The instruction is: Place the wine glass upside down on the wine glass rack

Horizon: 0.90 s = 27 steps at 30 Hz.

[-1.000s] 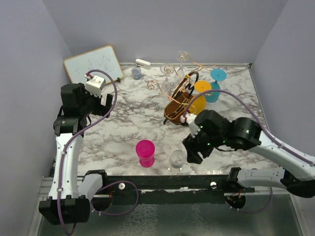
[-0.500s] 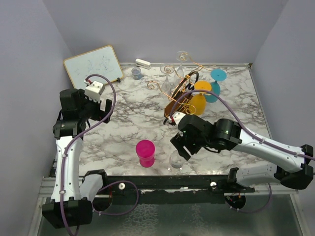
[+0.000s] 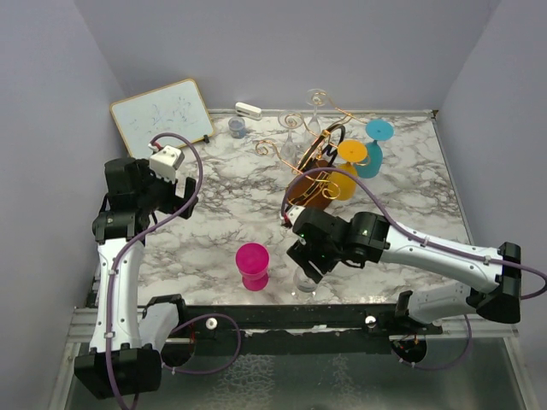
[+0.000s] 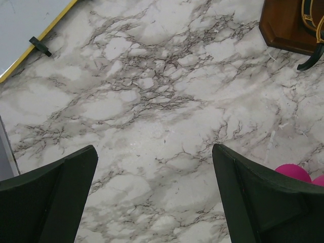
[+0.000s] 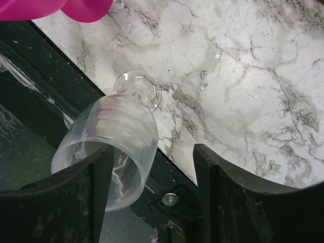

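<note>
A clear wine glass (image 3: 306, 280) stands upright at the table's near edge. In the right wrist view its bowl (image 5: 116, 136) lies partly hidden beyond my left finger (image 5: 98, 192), with a wide gap to the other finger. My right gripper (image 3: 304, 261) (image 5: 152, 152) hangs just above it, open. The wine glass rack (image 3: 309, 164), gold wire on a brown base (image 4: 283, 23), stands at the back centre. My left gripper (image 3: 183, 190) (image 4: 154, 152) hovers wide open over bare marble at the left.
A pink glass (image 3: 253, 265) (image 4: 293, 172) stands left of the clear one. Orange (image 3: 346, 171) and teal (image 3: 374, 145) glasses sit by the rack. A whiteboard (image 3: 162, 111), a small grey cup (image 3: 237, 126) and a white object (image 3: 248, 109) are at the back left.
My right arm has moved down and slightly left, ending over the clear wine glass, and its jaws opened a little wider. The left arm has barely shifted.
</note>
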Available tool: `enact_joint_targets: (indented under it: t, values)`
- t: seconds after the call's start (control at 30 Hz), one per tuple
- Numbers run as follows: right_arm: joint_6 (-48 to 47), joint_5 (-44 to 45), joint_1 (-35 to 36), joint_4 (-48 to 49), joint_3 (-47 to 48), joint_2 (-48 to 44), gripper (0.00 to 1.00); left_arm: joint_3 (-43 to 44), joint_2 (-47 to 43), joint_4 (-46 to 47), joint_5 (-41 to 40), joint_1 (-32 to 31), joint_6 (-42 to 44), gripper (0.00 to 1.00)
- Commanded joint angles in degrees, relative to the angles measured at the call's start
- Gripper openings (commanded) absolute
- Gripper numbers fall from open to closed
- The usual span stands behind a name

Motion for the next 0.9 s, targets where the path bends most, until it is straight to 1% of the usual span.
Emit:
enact_joint_targets:
  t: [0.0,0.07,0.2,0.23,0.27,0.3,0.33,0.43,0.53,0.63,0.73,0.8,0.87]
  values:
    - [-0.8,-3.0,0.3,4.1,-2.1,1.0,0.59,1.3,0.7,-2.8,1.5,0.3,1.3,0.99]
    - [-1.1,-4.0,0.4,5.0,-2.6,1.2,0.53,1.4,0.7,-2.8,0.9,0.3,1.3,0.99]
    - [-1.4,-4.6,0.3,6.0,-3.3,1.8,0.32,2.3,0.7,-3.5,0.8,0.3,1.9,0.99]
    - [-1.5,-4.8,0.3,6.3,-3.4,1.8,0.26,2.8,0.8,-3.8,0.4,0.2,1.8,0.99]
    - [-1.5,-4.8,0.3,6.4,-3.4,1.7,0.17,3.0,0.9,-3.7,-0.5,0.3,1.4,0.99]
    - [-1.5,-4.7,0.3,6.3,-3.3,1.6,0.06,3.2,0.8,-3.8,-1.4,0.3,1.0,0.99]
    - [-1.3,-3.9,0.3,5.9,-2.8,1.5,0.02,3.4,0.8,-3.8,-1.7,0.3,0.7,0.99]
    - [-0.7,-1.9,0.3,3.0,0.3,0.6,0.01,4.1,0.8,-4.3,-0.9,0.3,0.0,0.99]
    - [0.1,0.1,0.3,-0.4,6.0,-1.1,0.01,5.8,1.0,-5.4,1.0,0.3,-0.3,0.99]
    - [0.9,2.2,0.3,-6.6,14.4,-1.7,0.01,8.4,2.2,-7.1,3.1,0.3,-1.0,0.99]
    - [1.4,3.7,0.3,-12.5,24.7,-1.7,0.01,10.7,3.4,-8.8,7.1,0.3,-1.7,0.99]
    - [1.5,2.5,0.3,-13.4,30.5,-2.5,0.01,11.4,3.3,-9.0,10.0,0.3,-2.0,0.99]
    - [1.7,1.4,0.3,-12.5,36.2,-3.4,0.01,10.8,1.7,-6.5,11.7,0.3,-3.9,0.99]
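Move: The clear wine glass stands just under the right hand, its middle some 2 cm back, 3 cm left and 8 cm below, so the open fingers hover about level with its rim, over the right-hand, far side. The pink goblet is roughly 13 cm to the left of that glass and 4 cm farther out; the wine glass rack is about 30 cm ahead of the right hand. From the left hand, the clear glass lies around 19 cm back, 29 cm right and 16 cm below. The right hand sinks about 2 cm and closes its fingers on the clear glass's rim wall, one finger inside the mouth and one outside, then after a brief halt lifts quickly straight up by some 15 cm, its left side rising about 15 degrees as it drifts slightly forward and left. The left hand, empty and wide open, dips a little and then rises about 4 cm away from the table. ##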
